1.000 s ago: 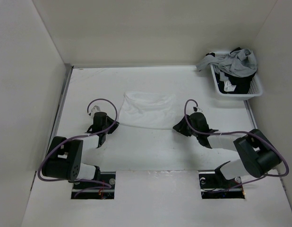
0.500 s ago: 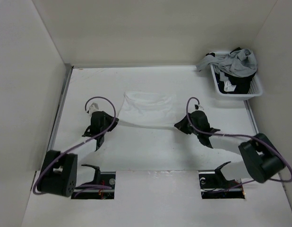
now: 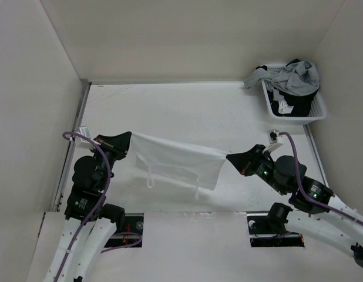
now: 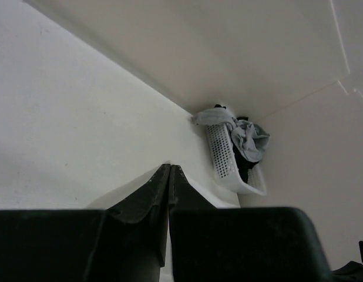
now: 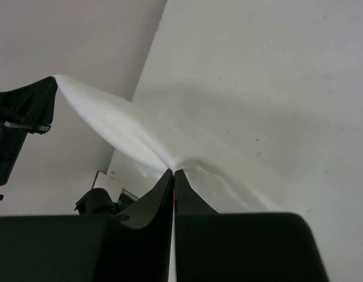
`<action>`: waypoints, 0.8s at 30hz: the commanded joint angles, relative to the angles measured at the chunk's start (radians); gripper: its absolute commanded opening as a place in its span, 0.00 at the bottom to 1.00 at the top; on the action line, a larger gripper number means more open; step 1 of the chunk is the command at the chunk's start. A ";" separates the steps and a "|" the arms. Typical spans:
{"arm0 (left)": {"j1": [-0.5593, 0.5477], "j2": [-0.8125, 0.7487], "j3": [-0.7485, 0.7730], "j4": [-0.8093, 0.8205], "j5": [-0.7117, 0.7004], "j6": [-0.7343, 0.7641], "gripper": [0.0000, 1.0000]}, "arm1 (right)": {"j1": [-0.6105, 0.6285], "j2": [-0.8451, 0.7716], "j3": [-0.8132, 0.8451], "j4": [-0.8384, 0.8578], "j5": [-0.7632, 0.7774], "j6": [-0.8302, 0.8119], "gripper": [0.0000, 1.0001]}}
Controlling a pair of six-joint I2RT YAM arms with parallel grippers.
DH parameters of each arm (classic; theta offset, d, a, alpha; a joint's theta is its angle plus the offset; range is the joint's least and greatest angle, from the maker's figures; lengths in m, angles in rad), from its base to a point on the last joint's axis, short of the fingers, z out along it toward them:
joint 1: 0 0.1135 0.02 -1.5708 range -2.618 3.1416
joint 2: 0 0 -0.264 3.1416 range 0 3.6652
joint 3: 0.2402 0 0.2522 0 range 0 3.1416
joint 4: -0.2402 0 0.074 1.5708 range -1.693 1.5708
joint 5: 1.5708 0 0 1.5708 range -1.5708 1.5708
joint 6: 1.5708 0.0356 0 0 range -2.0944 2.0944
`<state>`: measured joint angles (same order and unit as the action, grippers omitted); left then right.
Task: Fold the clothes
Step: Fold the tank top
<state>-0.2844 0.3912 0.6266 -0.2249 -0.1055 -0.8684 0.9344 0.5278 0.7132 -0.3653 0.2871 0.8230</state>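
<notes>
The clothes (image 3: pixel 175 164), a thin white sleeveless top, hang stretched in the air between my two grippers, above the near half of the table. Two narrow straps (image 3: pixel 150 177) dangle from the lower edge. My left gripper (image 3: pixel 126 140) is shut on the top's left corner and my right gripper (image 3: pixel 230 157) is shut on its right corner. In the right wrist view the fabric (image 5: pixel 123 129) runs taut from my shut right gripper (image 5: pixel 173 172) across to the left gripper (image 5: pixel 30 106). The left wrist view shows the left gripper (image 4: pixel 170 168) with its jaws pressed together.
A white perforated basket (image 3: pixel 318 111) stands at the back right corner with grey and black garments (image 3: pixel 294 79) heaped in it; the same basket (image 4: pixel 219 154) shows in the left wrist view. White walls enclose the white table (image 3: pixel 187 108) on three sides.
The right gripper closed on the top's corner. Both arms then lifted the top off the table, stretched out between them.
</notes>
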 commanded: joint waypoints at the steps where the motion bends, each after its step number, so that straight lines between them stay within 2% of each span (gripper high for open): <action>1: -0.008 0.020 0.036 -0.139 -0.026 0.035 0.00 | 0.050 0.024 0.045 -0.175 0.138 -0.028 0.03; 5: 0.006 0.147 -0.013 -0.042 -0.014 0.040 0.00 | -0.079 0.139 0.025 -0.074 0.048 -0.093 0.03; 7: 0.018 0.242 -0.047 0.042 -0.008 0.034 0.00 | -0.203 0.225 -0.007 0.038 -0.076 -0.125 0.03; 10: 0.044 0.421 -0.068 0.192 -0.002 0.023 0.00 | -0.366 0.372 -0.031 0.185 -0.219 -0.145 0.03; 13: 0.073 0.633 -0.012 0.326 0.004 0.014 0.00 | -0.487 0.567 -0.006 0.311 -0.324 -0.165 0.03; 16: 0.077 0.814 0.071 0.418 0.012 -0.009 0.00 | -0.562 0.727 0.069 0.354 -0.354 -0.177 0.03; 19: 0.069 0.926 0.136 0.466 0.012 -0.021 0.00 | -0.604 0.822 0.135 0.376 -0.371 -0.183 0.03; 21: 0.057 0.951 0.156 0.467 0.013 -0.021 0.00 | -0.610 0.844 0.152 0.382 -0.385 -0.183 0.03; 24: 0.037 0.922 0.107 0.472 0.007 -0.011 0.00 | -0.607 0.821 0.114 0.387 -0.381 -0.179 0.03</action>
<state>-0.2329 1.3602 0.7246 0.1535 -0.0914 -0.8787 0.3283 1.3838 0.8059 -0.0578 -0.0666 0.6617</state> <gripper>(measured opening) 0.007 0.035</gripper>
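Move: Both shut grippers already hold the tank top by its raised edge. The landing patch is bare table some 11 cm ahead of the left gripper, 14 cm to its right and 29 cm below; from the right gripper, about 16 cm ahead, 12 cm to its left and 26 cm down. The middle of the hanging tank top is roughly 2 cm ahead of the right gripper, 12 cm left and 11 cm down. The laundry basket stands about 35 cm ahead of the right gripper, 30 cm to its right and 20 cm lower. Swing both grippers down and forward together, keeping both grips shut, so the tank top trails down onto the table: about 15 cm out for the left, 18 cm for the right. Let both wrists tip down some 20 to 25 degrees, the right also rolling and turning a little clockwise, then ease up a centimetre or two while still reaching forward. ##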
